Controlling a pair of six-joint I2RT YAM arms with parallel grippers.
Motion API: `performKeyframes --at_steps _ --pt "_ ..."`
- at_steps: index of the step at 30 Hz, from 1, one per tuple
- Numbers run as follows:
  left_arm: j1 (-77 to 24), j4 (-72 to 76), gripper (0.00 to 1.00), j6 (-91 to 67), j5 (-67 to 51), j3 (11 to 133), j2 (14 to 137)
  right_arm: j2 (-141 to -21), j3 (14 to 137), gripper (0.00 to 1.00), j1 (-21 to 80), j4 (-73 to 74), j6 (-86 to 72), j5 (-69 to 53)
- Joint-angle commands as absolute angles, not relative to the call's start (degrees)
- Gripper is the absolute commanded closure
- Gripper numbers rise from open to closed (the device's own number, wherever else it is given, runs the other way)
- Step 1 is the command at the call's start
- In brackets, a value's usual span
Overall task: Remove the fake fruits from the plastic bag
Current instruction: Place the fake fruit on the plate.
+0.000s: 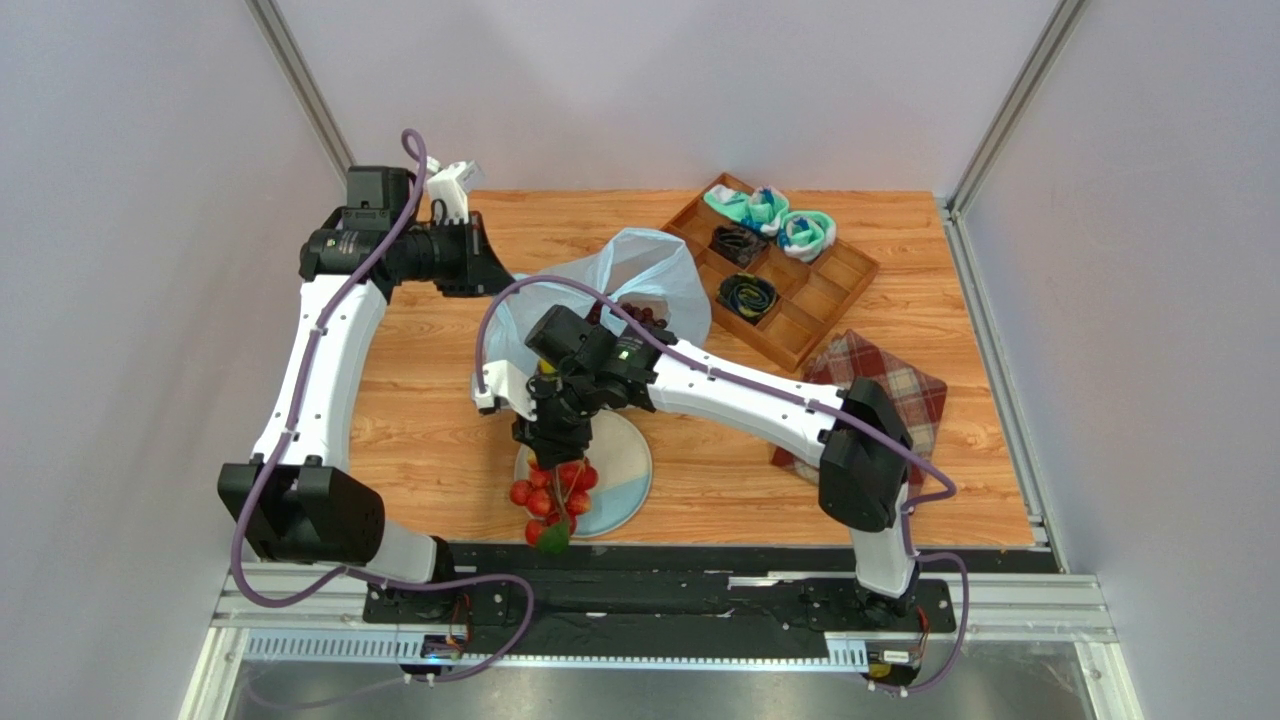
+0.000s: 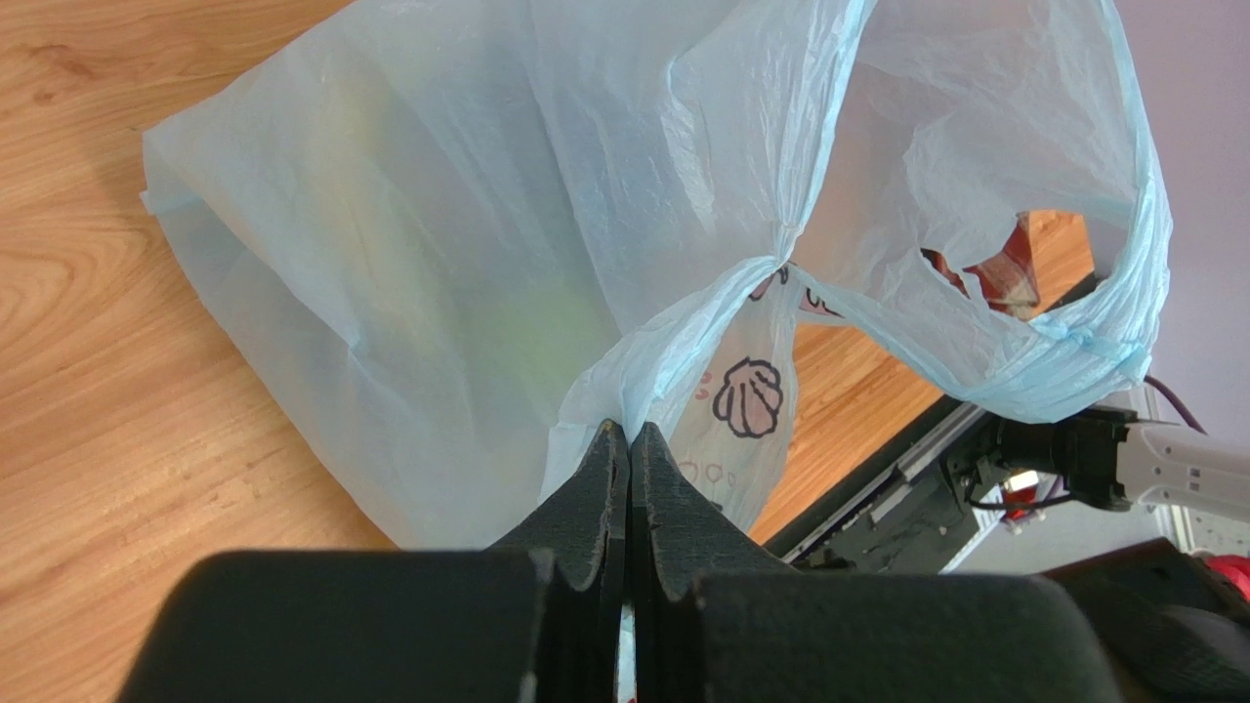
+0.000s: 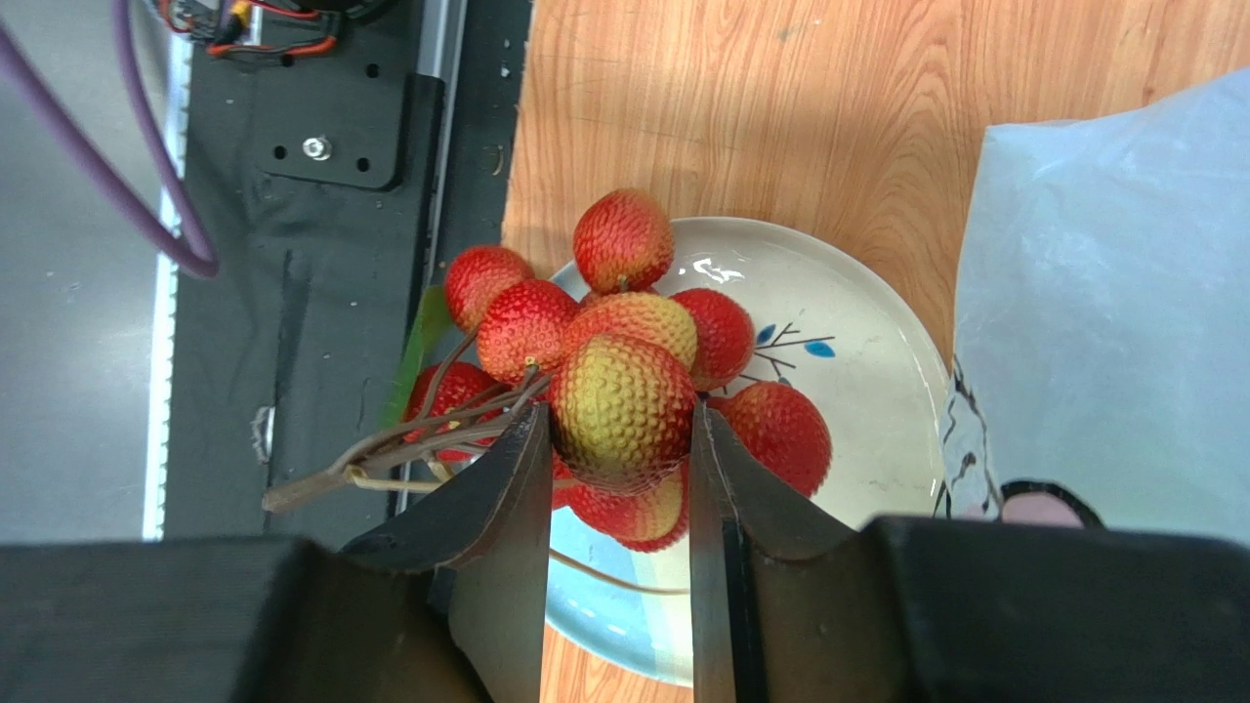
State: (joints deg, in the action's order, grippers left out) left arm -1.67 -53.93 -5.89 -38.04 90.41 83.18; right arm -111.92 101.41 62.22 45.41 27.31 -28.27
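Note:
The pale-blue plastic bag (image 1: 649, 273) lies on the wooden table, and my left gripper (image 1: 505, 279) is shut on a bunched fold of its rim (image 2: 690, 337). A faint green shape (image 2: 550, 325) shows through the film. Dark fruits (image 1: 646, 315) sit at the bag's mouth. My right gripper (image 1: 562, 444) is shut on a cluster of small red fruits (image 3: 634, 315), one yellow-red fruit (image 3: 624, 410) between its fingers. The cluster (image 1: 553, 495) hangs over the near-left rim of a pale plate (image 1: 628, 477). The bag's edge (image 3: 1115, 308) lies just behind the plate (image 3: 866, 366).
A wooden compartment tray (image 1: 824, 308) at the back right holds teal-white rolled socks (image 1: 806, 230) and dark coiled items (image 1: 747, 294). A red plaid cloth (image 1: 896, 393) lies in front of it. The black base rail (image 1: 706, 567) runs along the near edge, just below the plate.

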Motion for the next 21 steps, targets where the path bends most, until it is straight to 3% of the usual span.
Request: performKeyframes --at_steps 1,5,10,11,13,15,21 --pt "-1.3 -52.6 1.0 -6.2 -39.2 90.1 80.9 -113.0 103.4 0.95 62.1 41.7 26.8 -26.5" --pt "-1.3 -52.7 1.0 -6.2 -39.1 91.2 81.9 -114.6 105.3 0.95 62.1 40.6 26.4 -24.2" --pt "-1.2 -52.7 1.0 -6.3 -39.5 92.0 83.2 -115.0 103.0 0.82 62.0 41.6 28.6 -22.1" --pt "-1.3 -52.7 1.0 -6.4 -39.6 92.1 83.4 -114.6 102.5 0.79 62.0 42.3 29.3 -22.4" --pt "-1.3 -52.6 1.0 -6.7 -40.0 92.3 83.6 -113.0 101.3 0.62 62.0 42.9 29.5 -23.4" --pt "-1.3 -52.6 1.0 -7.4 -40.8 92.5 83.8 -111.5 101.1 0.39 62.0 43.9 28.4 -22.2" --pt "-1.3 -52.7 1.0 -7.9 -40.8 91.9 83.8 -104.2 117.4 0.25 61.0 57.2 24.4 -26.2"
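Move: The bunch of red lychees, still pinched by one fruit in the right hand, is bound for the plate, whose middle lies about 11 cm below, 2 cm ahead and 3 cm to the right of that hand. The plastic bag's middle is some 19 cm ahead, 5 cm right and 6 cm lower; the dark grapes in its mouth are about 24 cm ahead and 10 cm right. From the left hand the plate is roughly 16 cm back, 7 cm right and 24 cm down. The lychee bunch is carried about 2 cm forward and lowered some 2 cm towards the plate by the right hand. The fingers then open wide and let go of the pinched fruit, and at the very end the hand starts up again, easing slightly right. The left hand stays put and keeps its pinch on the bag's rim. ##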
